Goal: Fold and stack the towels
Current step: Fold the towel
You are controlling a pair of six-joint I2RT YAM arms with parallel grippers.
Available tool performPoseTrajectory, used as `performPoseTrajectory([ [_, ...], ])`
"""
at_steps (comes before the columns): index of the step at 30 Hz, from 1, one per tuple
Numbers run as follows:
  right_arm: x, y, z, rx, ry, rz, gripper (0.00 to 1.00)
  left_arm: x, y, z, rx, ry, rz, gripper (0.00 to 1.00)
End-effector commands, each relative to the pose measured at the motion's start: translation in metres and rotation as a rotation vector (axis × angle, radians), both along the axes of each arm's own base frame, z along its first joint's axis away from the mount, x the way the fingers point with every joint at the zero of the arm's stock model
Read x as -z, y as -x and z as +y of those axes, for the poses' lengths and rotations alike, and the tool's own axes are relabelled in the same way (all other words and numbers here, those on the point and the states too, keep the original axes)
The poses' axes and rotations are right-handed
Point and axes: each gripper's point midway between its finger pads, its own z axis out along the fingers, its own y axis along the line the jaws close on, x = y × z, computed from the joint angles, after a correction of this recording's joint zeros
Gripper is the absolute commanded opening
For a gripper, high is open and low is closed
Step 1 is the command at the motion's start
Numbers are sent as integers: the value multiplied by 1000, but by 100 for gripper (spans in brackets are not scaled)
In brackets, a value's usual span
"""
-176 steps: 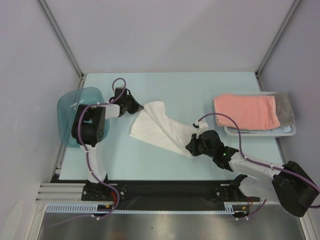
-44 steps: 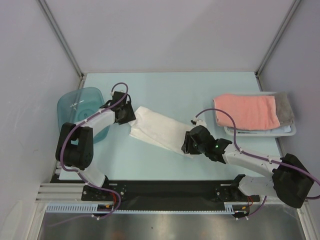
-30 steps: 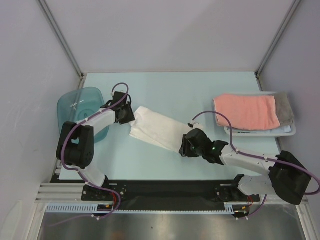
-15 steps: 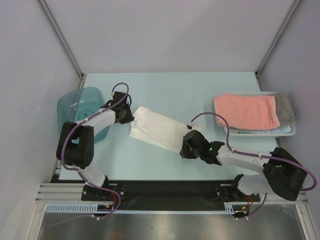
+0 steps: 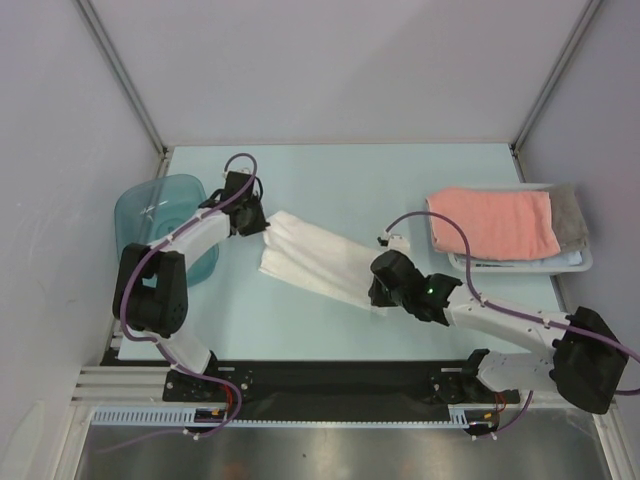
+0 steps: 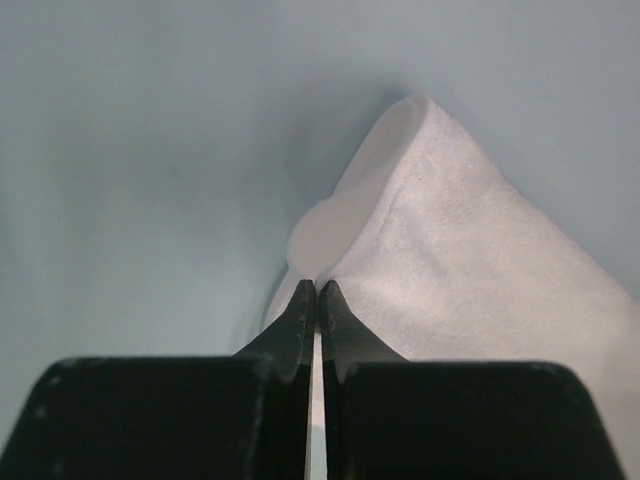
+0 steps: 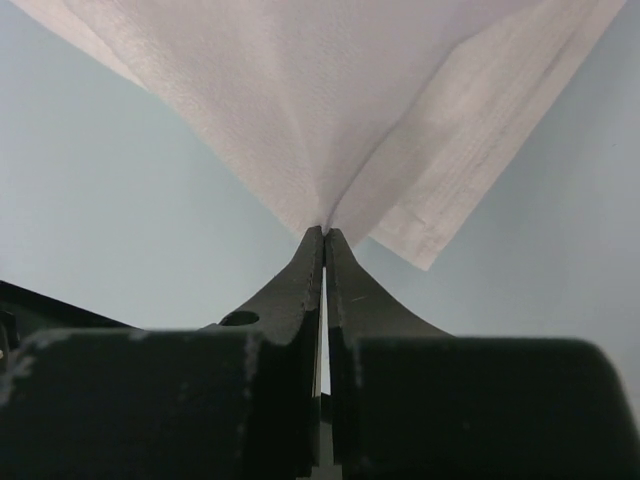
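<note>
The white towel point(image 5: 315, 262) lies as a long folded strip slanting across the middle of the table. My left gripper point(image 5: 262, 222) is shut on its far-left corner, and the cloth rises into a small fold at the fingertips point(image 6: 316, 290). My right gripper point(image 5: 378, 292) is shut on the near-right end, where the towel point(image 7: 330, 90) pulls into a point between the jaws point(image 7: 325, 235). A folded salmon-pink towel point(image 5: 492, 222) lies on top of the stack at the right, with the grey towel point(image 5: 570, 215) showing to its right.
The stack sits in a white basket point(image 5: 520, 266) at the right edge of the table. A translucent blue tub point(image 5: 150, 225) stands at the left edge, beside my left arm. Light teal tabletop point(image 5: 360, 180) stretches behind the towel.
Both grippers have closed on the ends of the white towel. The right gripper has shifted slightly up and to the right with its end.
</note>
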Motion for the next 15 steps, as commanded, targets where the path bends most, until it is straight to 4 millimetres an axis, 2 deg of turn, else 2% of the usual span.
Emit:
performPoseTrajectory([
  [1,-42,-17,-17,22,63,-102,0,-43,-12,-9,36,31,-90,0],
  [3,-60,-25,-22,33,65,-135,0,-53,-11,-11,40,49,-102,0],
  [4,-65,-25,-29,36,78,-140,0,-62,-10,-13,46,64,-119,0],
  [8,-83,-31,-46,53,98,-170,0,-77,0,-17,64,103,-143,0],
  [13,-74,-21,-53,47,102,-136,0,-72,18,-20,74,140,-132,0],
  [15,-70,-16,-53,43,79,-125,0,-64,28,-19,73,147,-112,0],
])
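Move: Both hands already pinch the white towel's edges, some 4 cm above the table. From the left hand the towel's middle lies about 14 cm right and 8 cm back; the empty blue bin is some 24 cm to its left, about level. From the right hand that middle lies about 13 cm left and 10 cm ahead, and the salmon towel on the stack lies some 27 cm right and 20 cm ahead. Keeping their shut pinch on the white towel, both hands lift its held edges away from the table. The left climbs about 6 cm, drifting slightly back and right at the end; the right rises about 7 cm while going right and a little forward, drawing its edge outward and tipping its fingers up slightly, then eases off its climb. ##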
